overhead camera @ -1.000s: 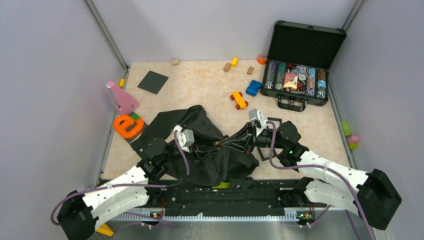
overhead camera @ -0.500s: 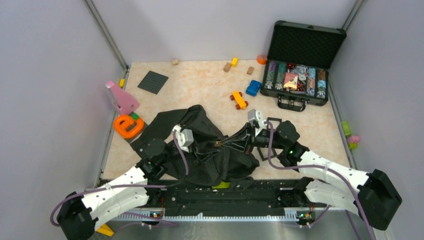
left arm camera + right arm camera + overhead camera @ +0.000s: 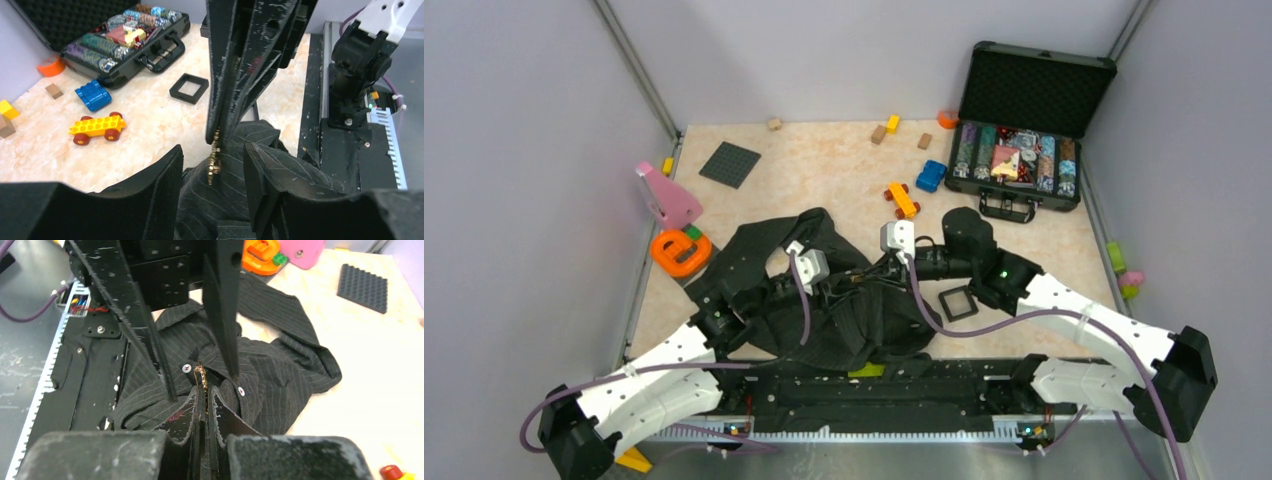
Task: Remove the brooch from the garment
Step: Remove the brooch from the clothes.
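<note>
The garment (image 3: 754, 255) lies crumpled at the near middle of the table, dark with faint pinstripes. The brooch (image 3: 215, 159), a small gold chain-like ornament, hangs from the tips of my right gripper (image 3: 204, 390), which is shut on it. The ornament is in the air above the cloth (image 3: 225, 210), no longer pinned to it. My left gripper (image 3: 212, 172) is open, one finger (image 3: 165, 190) on each side of the ornament, touching neither it nor the right fingers. In the top view both grippers meet over the shirt (image 3: 856, 281).
A small black square frame (image 3: 957, 303) lies right of the shirt. An open case of poker chips (image 3: 1024, 150) stands at the back right. A yellow toy car (image 3: 902, 200), a blue block (image 3: 931, 176), an orange ring (image 3: 681, 252), a pink piece (image 3: 667, 197) and a dark baseplate (image 3: 729, 164) are scattered behind.
My right arm has swung left, uncovering the black square frame. My left gripper has barely moved, and its open fingers flank the brooch.
</note>
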`<state>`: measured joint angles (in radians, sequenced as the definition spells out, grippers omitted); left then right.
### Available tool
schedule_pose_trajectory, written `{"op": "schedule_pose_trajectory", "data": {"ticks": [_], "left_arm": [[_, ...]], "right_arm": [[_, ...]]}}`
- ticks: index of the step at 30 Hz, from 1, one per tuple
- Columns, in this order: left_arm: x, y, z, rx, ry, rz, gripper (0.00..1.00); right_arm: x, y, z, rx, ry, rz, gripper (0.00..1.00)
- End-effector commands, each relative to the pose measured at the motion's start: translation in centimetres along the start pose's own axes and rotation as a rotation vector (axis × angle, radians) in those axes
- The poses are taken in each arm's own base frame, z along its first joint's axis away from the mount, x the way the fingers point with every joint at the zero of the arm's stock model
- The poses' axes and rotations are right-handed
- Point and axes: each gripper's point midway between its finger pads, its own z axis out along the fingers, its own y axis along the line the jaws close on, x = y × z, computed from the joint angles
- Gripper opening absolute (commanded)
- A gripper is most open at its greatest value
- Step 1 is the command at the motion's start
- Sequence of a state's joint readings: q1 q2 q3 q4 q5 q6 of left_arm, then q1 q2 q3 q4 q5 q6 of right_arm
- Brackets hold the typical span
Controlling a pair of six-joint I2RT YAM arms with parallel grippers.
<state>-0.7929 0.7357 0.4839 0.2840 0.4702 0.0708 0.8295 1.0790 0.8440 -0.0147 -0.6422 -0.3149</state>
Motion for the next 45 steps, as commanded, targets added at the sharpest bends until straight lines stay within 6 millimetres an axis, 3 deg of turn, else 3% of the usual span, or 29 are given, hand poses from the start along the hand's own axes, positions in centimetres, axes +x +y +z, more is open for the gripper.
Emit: {"op": "schedule_pose_trajectory", "data": {"ticks": [1,3,9,13,14,15,22,27,35,45], "left_arm": [[-1.1,0.6,0.4,-0.001,0.007,0.067,0.52],[-1.2,0.6,0.5,0.002,0.005,0.075,0.49],[-0.3,0.6,0.4,0.014,0.059,0.078,0.10],[0.0,0.5,0.2,0.012,0.064,0.076,0.03],[0.0,0.4,0.1,0.013,0.063,0.077,0.00],[0.1,0.5,0.1,0.011,0.065,0.077,0.00],[0.4,0.7,-0.4,-0.015,0.064,0.081,0.00],[0.8,1.2,-0.7,-0.055,0.065,0.094,0.00],[0.2,1.6,-0.5,-0.071,0.042,0.093,0.00],[-2.0,0.1,-0.7,-0.029,-0.158,0.072,0.00]], "right_arm": [[-0.8,1.1,0.0,-0.072,0.027,-0.103,0.00],[-0.7,1.2,0.1,-0.074,0.036,-0.103,0.00],[-1.6,1.5,-0.1,-0.087,0.004,-0.113,0.00],[-1.6,1.6,-0.2,-0.086,0.006,-0.108,0.00],[-1.6,1.4,-0.2,-0.076,0.006,-0.106,0.06],[-1.6,1.3,-0.2,-0.062,0.007,-0.095,0.16],[-1.0,0.4,-1.2,0.050,0.014,-0.024,0.38],[0.9,0.3,-1.6,0.097,0.078,0.076,0.40],[2.1,0.9,-1.6,0.141,-0.023,0.218,0.48],[-0.2,-0.3,-1.6,0.208,-0.225,0.186,0.40]]}}
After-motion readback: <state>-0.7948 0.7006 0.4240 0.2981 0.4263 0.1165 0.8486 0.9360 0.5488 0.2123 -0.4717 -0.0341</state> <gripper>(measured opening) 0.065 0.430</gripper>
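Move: Between the left hand's half-open fingers hangs the brooch, about 1 cm to that hand's right and level with it; the right hand still pinches it, its middle about 1 cm to the right hand's left. Counted from the left hand, the garment's middle lies some 5 cm left and roughly 10 cm below. The yellow toy car is about 21 cm ahead and 10 cm right, and the empty square frame 21 cm right and 2 cm back, both roughly 12 cm lower. Sinking 1 to 2 cm together, the two hands meet at the brooch, where the left fingers close and pinch it; only then do the right fingers open to nearly half. The right hand backs off to its right by 2 cm and drops to about 5 cm below its start, towards the garment, tipping down and turning clockwise some 10 degrees, while the left keeps its pinch and shifts forward about a centimetre. ##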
